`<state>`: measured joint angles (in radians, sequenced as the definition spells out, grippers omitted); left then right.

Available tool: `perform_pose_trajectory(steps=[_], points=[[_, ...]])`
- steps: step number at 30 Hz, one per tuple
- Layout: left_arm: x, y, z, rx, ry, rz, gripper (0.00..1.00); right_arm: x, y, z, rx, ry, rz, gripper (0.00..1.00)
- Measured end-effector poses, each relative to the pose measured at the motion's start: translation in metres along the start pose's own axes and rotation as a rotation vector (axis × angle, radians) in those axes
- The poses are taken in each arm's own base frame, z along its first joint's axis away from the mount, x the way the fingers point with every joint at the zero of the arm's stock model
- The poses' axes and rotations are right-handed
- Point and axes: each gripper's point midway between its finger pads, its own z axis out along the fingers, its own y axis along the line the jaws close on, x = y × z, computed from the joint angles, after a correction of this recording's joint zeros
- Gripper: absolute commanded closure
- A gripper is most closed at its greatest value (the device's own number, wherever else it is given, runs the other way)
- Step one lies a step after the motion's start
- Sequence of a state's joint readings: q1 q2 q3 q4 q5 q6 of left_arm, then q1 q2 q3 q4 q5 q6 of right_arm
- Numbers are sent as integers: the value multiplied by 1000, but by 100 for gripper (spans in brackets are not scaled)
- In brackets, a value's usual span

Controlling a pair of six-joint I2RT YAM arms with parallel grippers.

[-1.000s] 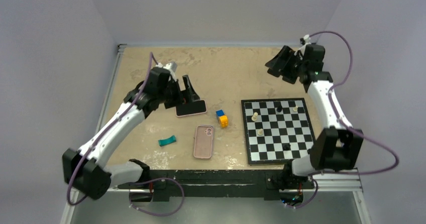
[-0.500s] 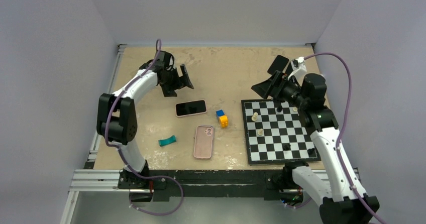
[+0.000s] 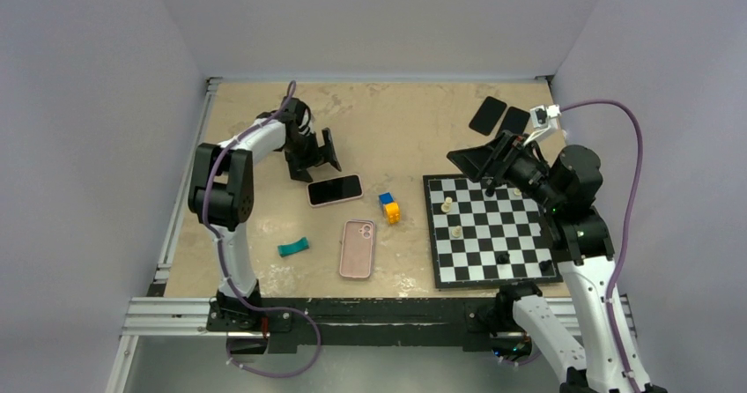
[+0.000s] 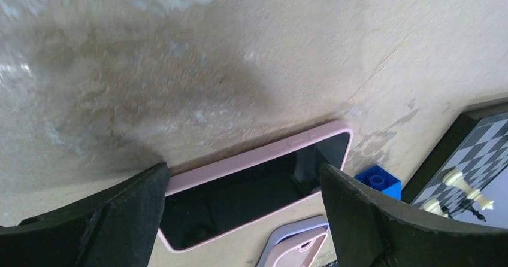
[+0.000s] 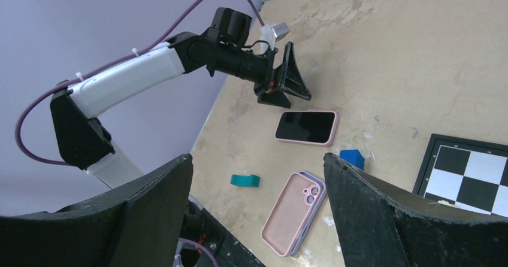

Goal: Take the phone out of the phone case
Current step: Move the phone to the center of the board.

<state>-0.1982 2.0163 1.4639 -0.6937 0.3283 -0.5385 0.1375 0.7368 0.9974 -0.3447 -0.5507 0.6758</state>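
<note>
A phone (image 3: 335,189) with a black screen and a pink rim lies screen up on the tan table. It also shows in the left wrist view (image 4: 251,192) and the right wrist view (image 5: 307,126). A pink case (image 3: 357,248) with a lavender outer edge lies hollow side up and empty, in front of the phone, and shows in the right wrist view (image 5: 293,212). My left gripper (image 3: 315,157) is open, low, just behind the phone; its jaws frame the phone (image 4: 242,177). My right gripper (image 3: 483,159) is open and empty, raised over the chessboard's far left corner (image 5: 259,159).
A chessboard (image 3: 489,228) with several pieces lies at the right. Blue and orange blocks (image 3: 388,206) sit between phone and board. A teal piece (image 3: 292,248) lies left of the case. Two dark cards (image 3: 487,114) lie at the back right.
My left gripper came down close behind the phone as the arm folded. My right gripper swung forward and left, uncovering the dark cards. Phone and case have not moved.
</note>
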Motion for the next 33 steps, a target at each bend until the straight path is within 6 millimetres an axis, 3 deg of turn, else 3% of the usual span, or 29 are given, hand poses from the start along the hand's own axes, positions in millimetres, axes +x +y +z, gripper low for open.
perform_pose_trajectory(steps=[9, 14, 18, 25, 33], points=[[54, 15, -10, 4, 39, -43, 0, -1, 7, -1, -29, -5, 13, 16], [78, 14, -14, -59, 28, 21, 0, 3, 1, 2, -24, 3, 24, 16], [85, 9, -11, -144, 13, 111, 0, 7, -4, 5, -18, 12, 38, 16], [75, 8, -4, -274, -11, 257, 0, 9, -5, 5, -18, 11, 37, 16], [80, 6, 3, -264, 33, 347, 0, 8, -2, 2, -24, 4, 31, 16]])
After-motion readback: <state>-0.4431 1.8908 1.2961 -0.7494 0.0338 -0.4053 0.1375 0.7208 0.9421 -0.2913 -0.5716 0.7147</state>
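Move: The pink-rimmed phone lies just in front of the left fingers, its middle about 5 cm back, 4 cm right and 3 cm below the hand. Also from this hand, the blue-and-orange block is some 10 cm back and 19 cm right, and the pink phone case about 21 cm back and 10 cm right. From the idle right hand, the phone is roughly 11 cm ahead, 32 cm left and 35 cm below. Fingers open, the left hand sweeps back about 8 cm, pushing the phone's left end, then rolls some 20 degrees. ##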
